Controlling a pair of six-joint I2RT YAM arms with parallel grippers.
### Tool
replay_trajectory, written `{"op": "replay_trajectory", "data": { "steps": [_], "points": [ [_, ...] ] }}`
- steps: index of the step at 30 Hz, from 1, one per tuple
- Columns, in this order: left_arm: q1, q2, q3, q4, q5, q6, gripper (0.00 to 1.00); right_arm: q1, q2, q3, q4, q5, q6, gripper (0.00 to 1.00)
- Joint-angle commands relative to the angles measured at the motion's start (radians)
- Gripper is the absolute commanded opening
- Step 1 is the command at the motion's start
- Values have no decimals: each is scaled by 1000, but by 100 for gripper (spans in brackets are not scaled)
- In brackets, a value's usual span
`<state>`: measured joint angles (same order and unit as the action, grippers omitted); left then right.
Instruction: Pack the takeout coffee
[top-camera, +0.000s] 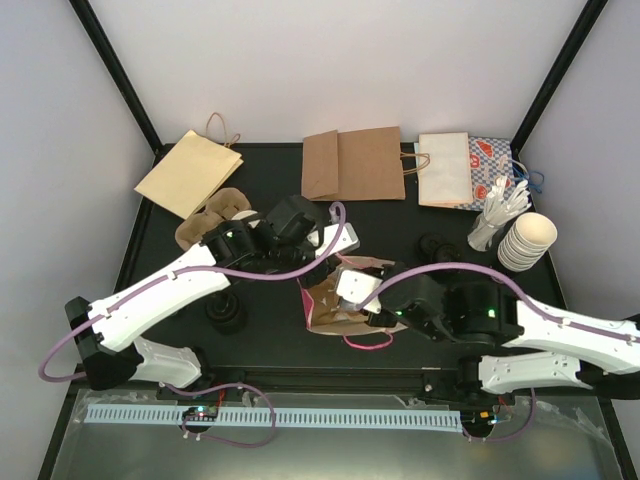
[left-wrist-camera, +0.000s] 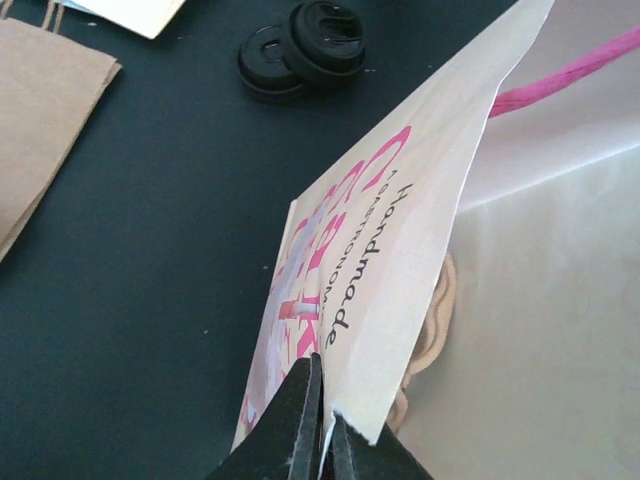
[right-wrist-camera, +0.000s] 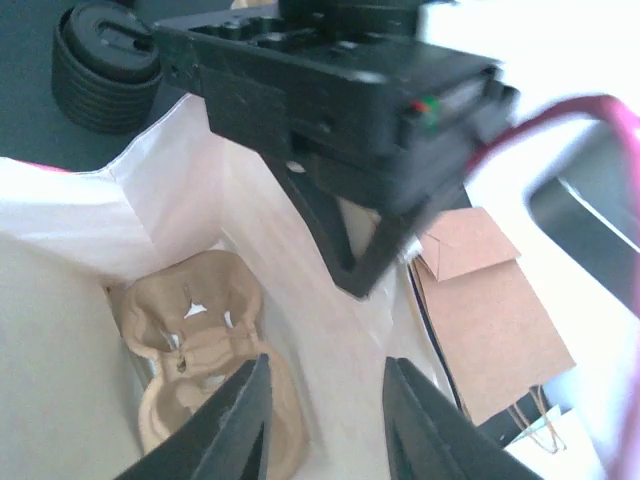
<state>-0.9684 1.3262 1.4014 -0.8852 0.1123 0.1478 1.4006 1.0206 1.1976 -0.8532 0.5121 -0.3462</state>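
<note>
A white paper bag (top-camera: 322, 312) with pink print and a pink handle (top-camera: 368, 342) stands open at the table's middle. My left gripper (top-camera: 324, 264) is shut on the bag's top edge (left-wrist-camera: 390, 260), pinching the paper between its tips (left-wrist-camera: 325, 405). My right gripper (right-wrist-camera: 325, 375) hangs over the bag's mouth, open, with nothing between its fingers (right-wrist-camera: 250, 410). Below it, on the bag's floor, lies a tan pulp cup carrier (right-wrist-camera: 190, 320). The left gripper's black fingers (right-wrist-camera: 345, 240) hold the far wall of the bag. The takeout coffee shows in no view.
Flat paper bags lie along the back: tan (top-camera: 190, 172), brown (top-camera: 352, 165), white (top-camera: 445, 170). A stack of cream cups (top-camera: 527, 240) and white stirrers (top-camera: 497, 212) stand at the right. Black lids (top-camera: 440, 248) and a lid stack (top-camera: 226, 316) flank the bag. Pulp carriers (top-camera: 212, 215) lie left.
</note>
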Motion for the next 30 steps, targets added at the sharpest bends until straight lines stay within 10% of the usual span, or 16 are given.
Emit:
{"op": "replay_trajectory", "data": {
  "steps": [1,13,30],
  "points": [
    [54,-11,59,-1,-11,32,2,-35,-65,31,-4,2,149,39],
    [111,37,74,117,-72,180,2,-372,-125,72,-104,140,724,59],
    [66,-64,-129,191,-2,159,2,-465,-111,-55,-103,-62,813,66]
  ]
}}
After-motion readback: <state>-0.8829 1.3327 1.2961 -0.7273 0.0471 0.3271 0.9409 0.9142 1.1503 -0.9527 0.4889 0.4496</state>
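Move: The pink-and-cream bag, its rim already pinched in the left fingers and the carrier already inside, has its middle some 4 cm back, 2 cm right of and 12 cm below the left hand. From the right hand, over the opening, it is about 4 cm ahead, 3 cm left and 12 cm down; the black lids lie roughly 17 cm ahead, 18 cm right and 26 cm down. The dark lid stack sits about 22 cm left of the left hand, 2 cm back. The bag's rim stays pinched in the left fingers, carried forward about 6 cm and slightly up with the fingertips tipping upward, then down and a little back. The right hand clears the opening, opening its fingers wider and swinging up, right and forward by some 12 cm towards the black lids, turning clockwise about 50 degrees, then sinks beside the bag's right-hand side. ##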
